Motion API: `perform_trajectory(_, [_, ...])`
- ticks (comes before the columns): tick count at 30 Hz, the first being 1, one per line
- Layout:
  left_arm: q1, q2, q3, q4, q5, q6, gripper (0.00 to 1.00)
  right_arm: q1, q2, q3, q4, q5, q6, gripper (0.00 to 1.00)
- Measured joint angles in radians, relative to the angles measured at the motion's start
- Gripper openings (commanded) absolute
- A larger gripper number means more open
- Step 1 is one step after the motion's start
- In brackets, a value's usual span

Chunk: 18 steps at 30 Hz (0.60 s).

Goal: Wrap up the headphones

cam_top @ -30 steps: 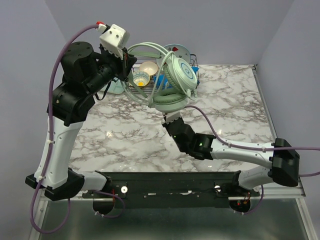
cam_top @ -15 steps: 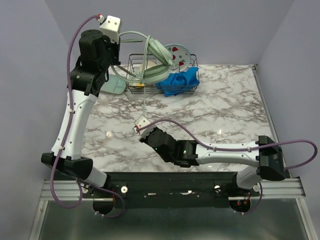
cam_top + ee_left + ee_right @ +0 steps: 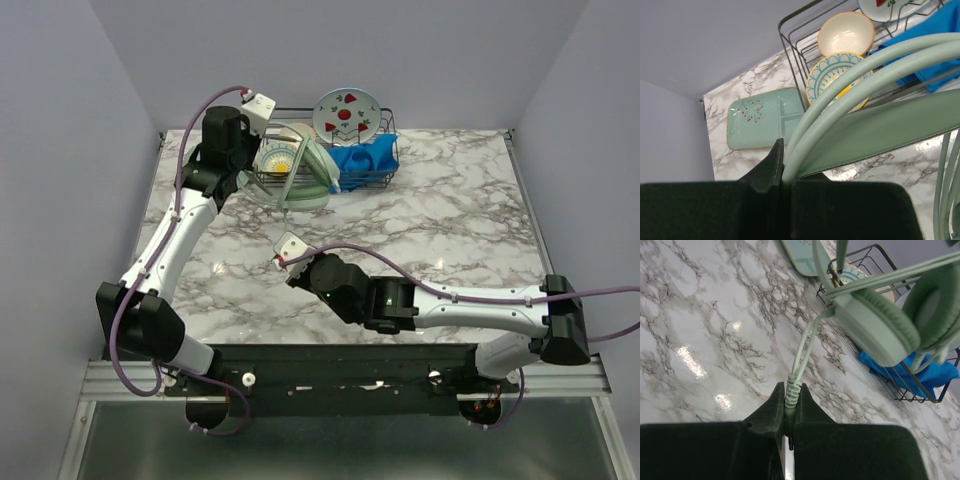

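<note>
The pale mint-green headphones (image 3: pixel 303 172) hang over the back left of the table, in front of the wire rack. My left gripper (image 3: pixel 252 160) is shut on their headband (image 3: pixel 840 80), which fills the left wrist view. Both padded ear cups (image 3: pixel 875 322) show in the right wrist view. The thin pale cable (image 3: pixel 805 347) runs down from the cups to its ribbed plug (image 3: pixel 792 387). My right gripper (image 3: pixel 789 395) is shut on that plug, well above the marble near the table's middle (image 3: pixel 283 252).
A wire dish rack (image 3: pixel 372 180) at the back holds a patterned plate (image 3: pixel 346 115), bowls (image 3: pixel 846 32) and a blue cloth (image 3: pixel 365 160). A flat mint-green tray (image 3: pixel 765 117) lies left of the rack. Purple walls stand close behind and at the sides.
My left arm has lowered the headphones from high up down to the rack's front. My right gripper, earlier a little lower, still holds the plug near the middle.
</note>
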Motion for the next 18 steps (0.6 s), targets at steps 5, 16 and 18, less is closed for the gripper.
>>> perform_trajectory(5, [-0.060,-0.065,-0.146,0.043,0.068,0.092,0.00,-0.055,-0.042,0.001,-0.011,-0.048,-0.027,0.01])
perform_trajectory(16, [-0.168,-0.121,-0.359,0.017,0.203,0.203,0.00,-0.283,-0.045,-0.002,-0.118,-0.254,0.080,0.01])
perform_trajectory(18, [-0.164,-0.120,-0.380,0.017,0.211,0.208,0.00,-0.302,-0.045,-0.020,-0.128,-0.269,0.104,0.01])
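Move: The left gripper holds the headphones by the headband. The cable end, pinched in the right gripper, lies about 22 cm back, 8 cm right and 5 cm below it. The patterned bowl is roughly 10 cm ahead, 5 cm right and 22 cm below the left hand. From the right gripper, the headphones' ear cups are about 17 cm ahead, 5 cm right and nearly level. The blue cloth is some 27 cm ahead, 18 cm right and 20 cm below the right hand. Keep the headband pinched and bring the left gripper down some 12 cm while drawing it back and to the right, away from the dish rack, turning it about 25 degrees clockwise and tipping it down. Meanwhile, carry the cable end forward and right to the headphones, rising slightly, then sinking, the right fingers tipping down and staying shut. ##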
